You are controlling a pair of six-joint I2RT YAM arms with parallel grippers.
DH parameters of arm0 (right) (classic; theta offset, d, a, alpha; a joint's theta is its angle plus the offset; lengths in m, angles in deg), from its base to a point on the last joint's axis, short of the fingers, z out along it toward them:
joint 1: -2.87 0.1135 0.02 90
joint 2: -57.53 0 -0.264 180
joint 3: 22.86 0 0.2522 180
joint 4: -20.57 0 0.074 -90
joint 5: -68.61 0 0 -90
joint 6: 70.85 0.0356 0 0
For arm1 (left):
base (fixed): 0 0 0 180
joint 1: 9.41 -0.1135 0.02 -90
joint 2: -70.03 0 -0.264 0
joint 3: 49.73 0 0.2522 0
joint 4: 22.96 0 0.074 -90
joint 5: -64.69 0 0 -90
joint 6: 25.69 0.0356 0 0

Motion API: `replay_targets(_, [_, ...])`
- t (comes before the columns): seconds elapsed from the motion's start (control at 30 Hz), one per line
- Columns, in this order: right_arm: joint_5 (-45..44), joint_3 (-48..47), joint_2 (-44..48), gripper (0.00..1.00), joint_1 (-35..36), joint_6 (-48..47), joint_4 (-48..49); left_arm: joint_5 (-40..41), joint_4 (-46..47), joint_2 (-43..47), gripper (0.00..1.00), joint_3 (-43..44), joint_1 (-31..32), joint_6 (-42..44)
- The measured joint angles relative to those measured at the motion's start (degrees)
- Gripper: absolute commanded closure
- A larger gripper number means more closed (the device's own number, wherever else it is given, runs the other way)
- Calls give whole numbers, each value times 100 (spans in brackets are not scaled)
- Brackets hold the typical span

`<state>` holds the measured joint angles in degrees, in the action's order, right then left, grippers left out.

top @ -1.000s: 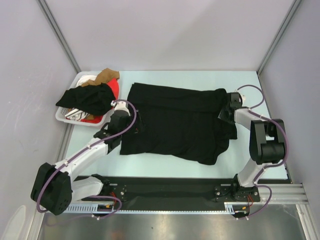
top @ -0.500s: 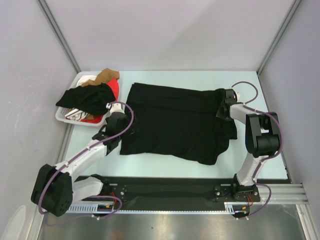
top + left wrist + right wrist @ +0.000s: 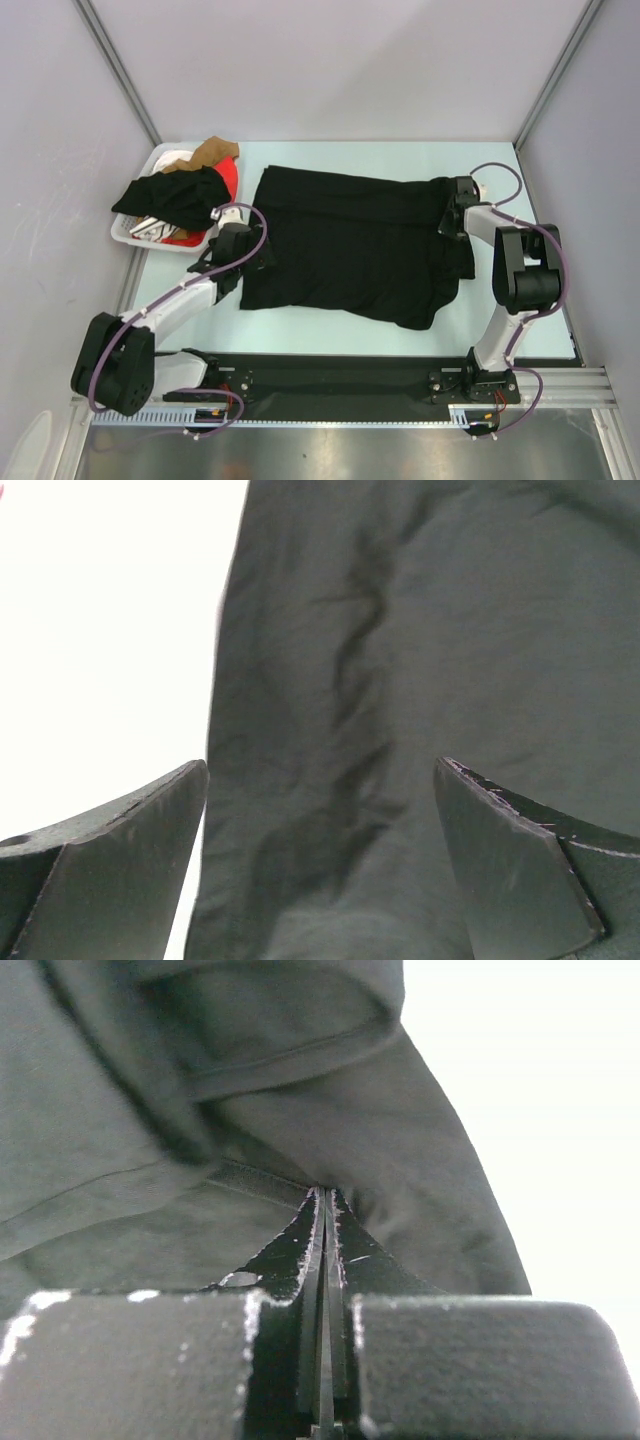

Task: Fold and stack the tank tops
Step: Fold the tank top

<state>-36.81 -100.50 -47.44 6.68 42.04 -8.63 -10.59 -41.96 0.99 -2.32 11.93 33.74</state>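
Observation:
A large black tank top [image 3: 355, 245] lies spread flat across the middle of the table. My left gripper [image 3: 260, 256] hovers over its left edge, jaws wide open, with wrinkled black cloth [image 3: 330, 680] between the fingers [image 3: 130, 845] and nothing held. My right gripper [image 3: 447, 224] is at the top right corner of the garment, shut, its tips [image 3: 325, 1195] pinched at a folded hem of the black cloth [image 3: 200, 1090]. A red tank top [image 3: 230, 176] shows only in part, inside the basket under other clothes.
A white plastic basket [image 3: 152, 165] stands at the back left, holding a black garment [image 3: 175, 196] that hangs over its rim and a brown one [image 3: 212, 152]. Grey walls close in on three sides. The arm bases sit on a black rail [image 3: 340, 378].
My right gripper has closed on the garment's top right corner. The left arm shifted slightly along the left edge, jaws still open.

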Motion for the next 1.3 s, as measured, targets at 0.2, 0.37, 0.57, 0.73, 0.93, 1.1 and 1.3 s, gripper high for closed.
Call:
replay_targets(0.2, [201,144,501,100,-457,131,-101,-181,-74,-708,0,76,-297,-48])
replay_targets(0.37, [586,313,981,100,-1106,332,-15,-437,-140,-1064,0,103,-590,-87])
replay_targets(0.57, [1128,988,1314,100,-2474,881,260,-586,-127,-1086,0,129,-699,-96])
replay_targets(0.73, [1384,1364,1443,49,-3095,1261,337,-592,-127,-1086,0,129,-704,-96])
replay_targets(0.93, [1613,1346,1528,43,-2509,1040,544,-595,-131,-1036,0,127,-704,-92])
replay_targets(1.1, [1563,841,1309,32,-1698,660,452,-562,-133,-717,0,94,-601,-66])
replay_targets(1.3, [1237,-76,468,40,-1443,393,223,-63,-188,-374,0,214,601,13])
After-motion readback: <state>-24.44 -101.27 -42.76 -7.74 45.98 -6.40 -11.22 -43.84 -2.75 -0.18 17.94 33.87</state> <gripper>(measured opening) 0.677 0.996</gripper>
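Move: The right hand has its shut fingers in the tank top's right side; the shirt's right edge lies some 5 cm to its right and 4 cm back, the near-right corner about 13 cm back and 5 cm right, the far-right corner about 13 cm straight ahead. The open left hand hovers about 6 cm above the shirt, whose left edge is roughly 4 cm to its left and level fore-and-aft; the basket stands some 20 cm ahead and 18 cm left. Rightward, rising a little and then drawing back, the right hand pulls its pinch of cloth outward some 15 cm, turning clockwise about 30 degrees; it opens out there and returns forward and left, ending open above the shirt's right side. Meanwhile the open left hand sinks about 5 cm to the cloth by the left edge, stays, then rises and swings right. ##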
